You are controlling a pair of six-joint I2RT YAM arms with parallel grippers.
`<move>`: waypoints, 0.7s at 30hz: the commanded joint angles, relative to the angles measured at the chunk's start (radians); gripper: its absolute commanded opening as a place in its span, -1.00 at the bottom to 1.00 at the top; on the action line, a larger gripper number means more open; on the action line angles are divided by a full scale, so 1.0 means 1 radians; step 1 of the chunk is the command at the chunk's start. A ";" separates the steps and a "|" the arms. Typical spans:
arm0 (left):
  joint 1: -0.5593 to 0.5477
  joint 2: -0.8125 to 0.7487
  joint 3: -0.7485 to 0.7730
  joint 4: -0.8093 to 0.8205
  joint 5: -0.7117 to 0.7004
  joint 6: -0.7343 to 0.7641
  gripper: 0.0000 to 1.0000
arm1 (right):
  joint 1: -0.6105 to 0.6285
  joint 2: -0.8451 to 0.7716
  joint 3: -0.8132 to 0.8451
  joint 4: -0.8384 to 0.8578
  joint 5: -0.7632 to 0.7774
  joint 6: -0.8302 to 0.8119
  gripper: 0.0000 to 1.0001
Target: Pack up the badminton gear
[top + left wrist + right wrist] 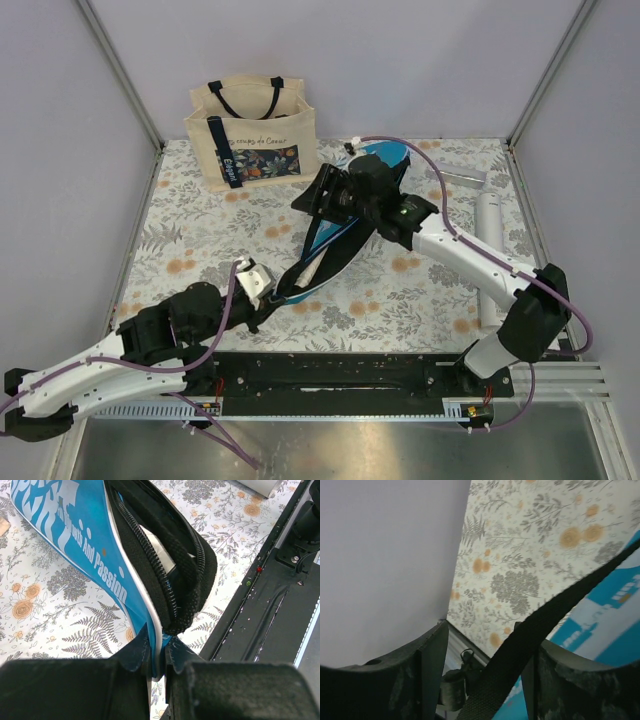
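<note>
The blue racket-shaped case [345,235] lies slanted across the middle of the table, its zipper open along one side. In the left wrist view the case [80,540] shows white lettering, and something white [152,542] sits inside the black-lined opening. The rackets themselves are mostly hidden. My left gripper [270,297] [159,647] is shut on the case's narrow near end, on its white-piped edge. My right gripper [328,195] [487,640] hangs open over the case's wide far end, and a black strap [540,630] runs between its jaws, against the right one. The white tube [490,222] lies at the right.
The beige tote [255,135] with black straps stands at the back left. A grey flat piece [462,178] lies near the tube's far end. The black base rail [350,375] [270,610] runs along the near edge. Frame posts and walls close the table sides.
</note>
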 commanded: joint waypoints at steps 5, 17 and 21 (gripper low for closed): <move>0.017 -0.041 0.024 0.139 0.017 -0.036 -0.78 | -0.166 -0.105 0.058 -0.158 -0.130 -0.237 0.28; 0.030 -0.049 0.089 0.087 0.014 -0.056 -0.78 | -0.531 -0.237 -0.096 0.085 -0.200 -0.593 0.28; 0.031 -0.047 0.121 0.057 0.014 -0.057 -0.78 | -0.606 -0.230 -0.268 0.321 -0.258 -0.846 0.32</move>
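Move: The racket bag's far end, which the empty right hand heads for, lies about 30 cm ahead of it, 22 cm to its right and some 26 cm below. The bag's black strap passes close in front of its open fingers. The tote bag stands about 32 cm ahead, 15 cm left and 16 cm lower; the clear case lies roughly 19 cm right of the bag's far end. From the left hand, that end is some 50 cm ahead, 30 cm right and 21 cm below. The racket bag's near end stays pinched in the left fingers, which rise only about 1 cm, while the right hand leaves the strap and sweeps over the bag towards its far end. It travels about 22 cm right and 10 cm forward, dipping a touch and then rising some 5 cm, fingers staying open; the wrist swings clockwise and levels slightly, about 35 degrees in all, so the fingers point more forward. ##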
